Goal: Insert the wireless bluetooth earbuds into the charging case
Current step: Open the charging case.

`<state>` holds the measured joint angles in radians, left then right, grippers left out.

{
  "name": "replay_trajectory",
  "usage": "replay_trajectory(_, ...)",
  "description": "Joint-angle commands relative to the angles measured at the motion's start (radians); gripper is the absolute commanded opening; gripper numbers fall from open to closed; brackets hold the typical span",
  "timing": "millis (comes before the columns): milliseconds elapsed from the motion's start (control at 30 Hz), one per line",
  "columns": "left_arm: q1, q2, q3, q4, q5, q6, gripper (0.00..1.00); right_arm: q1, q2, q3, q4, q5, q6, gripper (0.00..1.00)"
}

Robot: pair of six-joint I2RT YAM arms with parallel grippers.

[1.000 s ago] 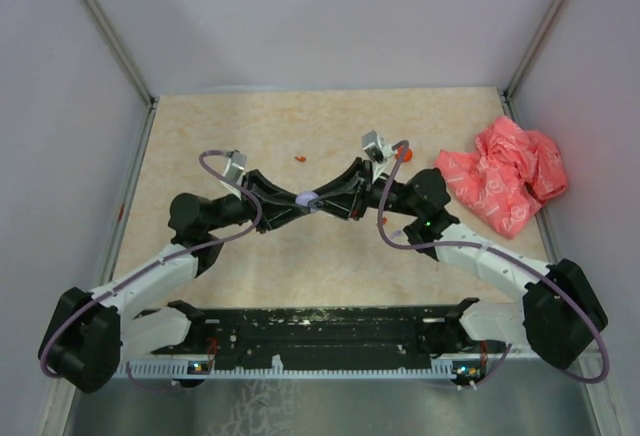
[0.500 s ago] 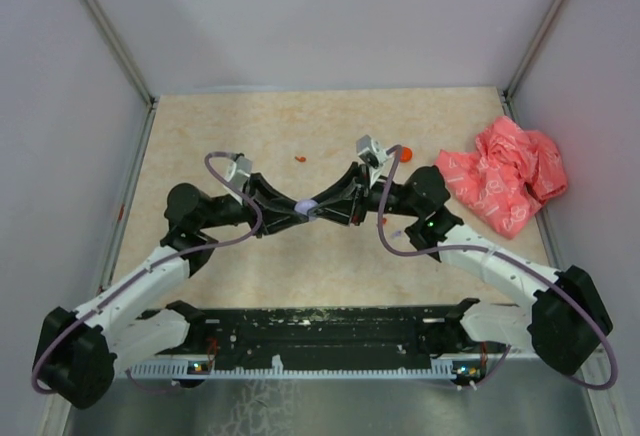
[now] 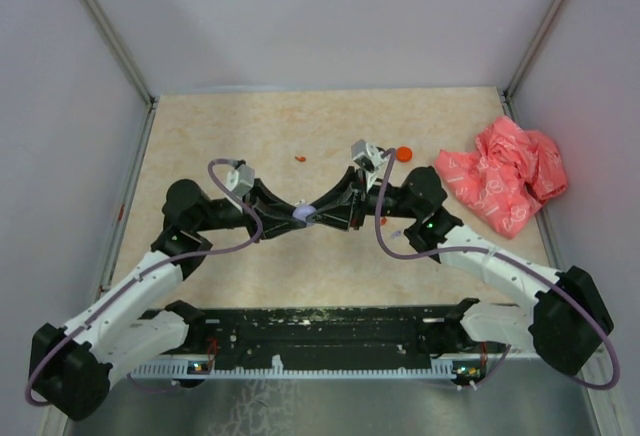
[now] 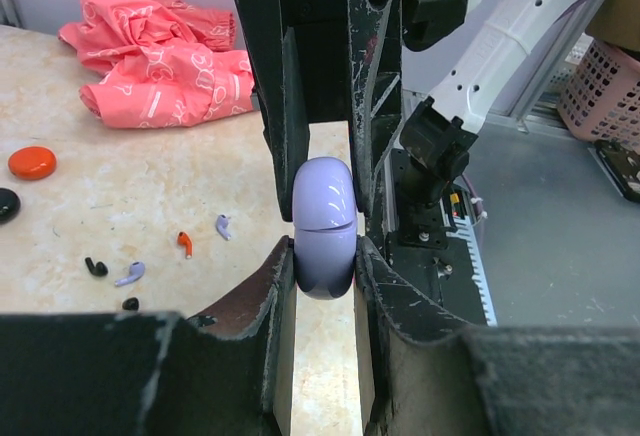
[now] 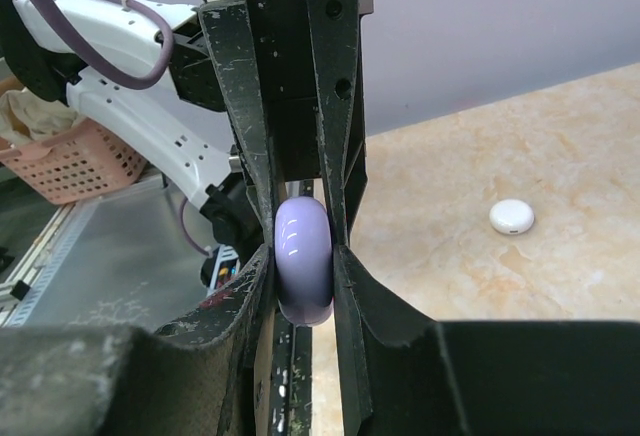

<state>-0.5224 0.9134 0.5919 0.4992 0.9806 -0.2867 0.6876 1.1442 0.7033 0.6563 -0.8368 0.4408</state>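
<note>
A lilac charging case (image 4: pixel 324 226), lid down along its seam, hangs above the table's middle (image 3: pixel 302 215). My left gripper (image 4: pixel 324 256) is shut on its lower half. My right gripper (image 5: pixel 303 261) is shut on the same case (image 5: pixel 303 246) from the opposite side. The two sets of fingers meet tip to tip. Several earbuds lie loose on the table in the left wrist view: a red one (image 4: pixel 184 244), a lilac one (image 4: pixel 223 226), a pale one (image 4: pixel 130 274) and a black one (image 4: pixel 95 267). Two red earbuds show in the top view.
A crumpled pink-red bag (image 3: pixel 500 178) lies at the right edge. A red disc (image 3: pixel 403 153) sits beside the right wrist, and a black disc (image 4: pixel 5 204) near it. A white disc (image 5: pixel 511 217) lies on the table. Grey walls close in three sides.
Both grippers have shifted slightly toward the near edge with the case held between them. The red disc has come out from behind the right wrist.
</note>
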Motion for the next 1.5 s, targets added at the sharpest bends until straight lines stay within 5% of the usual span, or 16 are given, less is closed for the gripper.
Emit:
replay_trajectory(0,-0.011,-0.044,0.037,-0.034,0.087,0.055,0.0,-0.012,-0.032,0.042,-0.009,0.086,-0.04,0.25)
replay_trajectory(667,-0.012,-0.094,0.036,-0.183,0.083,0.217,0.0,-0.013,-0.054,0.057,-0.087,0.165,-0.069,0.3)
replay_trajectory(967,-0.012,-0.11,0.011,-0.189,-0.033,0.223,0.0,-0.013,-0.062,0.076,-0.142,0.177,-0.093,0.38)
replay_trajectory(1100,-0.012,-0.11,0.021,-0.255,-0.237,0.224,0.13,-0.014,-0.087,0.122,-0.339,0.254,-0.159,0.42)
replay_trajectory(1200,-0.013,-0.1,0.029,-0.282,-0.3,0.231,0.0,-0.015,-0.105,0.154,-0.531,0.405,-0.206,0.46)
replay_trajectory(1467,-0.011,-0.098,0.01,-0.288,-0.414,0.251,0.0,-0.054,-0.12,0.159,-0.882,0.715,-0.203,0.48)
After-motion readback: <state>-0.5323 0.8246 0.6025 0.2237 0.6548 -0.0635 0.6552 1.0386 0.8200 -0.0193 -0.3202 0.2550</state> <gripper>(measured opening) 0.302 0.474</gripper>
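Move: The purple charging case is in the air between both hands, still in both sets of fingers: its middle is about 1 cm right of the left hand point and 1 cm left of the right, level with both. From the right hand, a white earbud lies on the table some 16 cm ahead, 3 cm left and 22 cm down; the white round case lies about 13 cm ahead, 22 cm left and also 22 cm down. Sinking barely 1 cm at first, both hands roll slightly in opposite senses about their finger lines, the left more, working the pinched case apart. Then the right fingers open, let go and swing forward, right and down, away from the case, turning about 30 degrees clockwise. The left keeps its grip on the case and carries it some 4 cm forward, with a little left and down, turning counter-clockwise. ##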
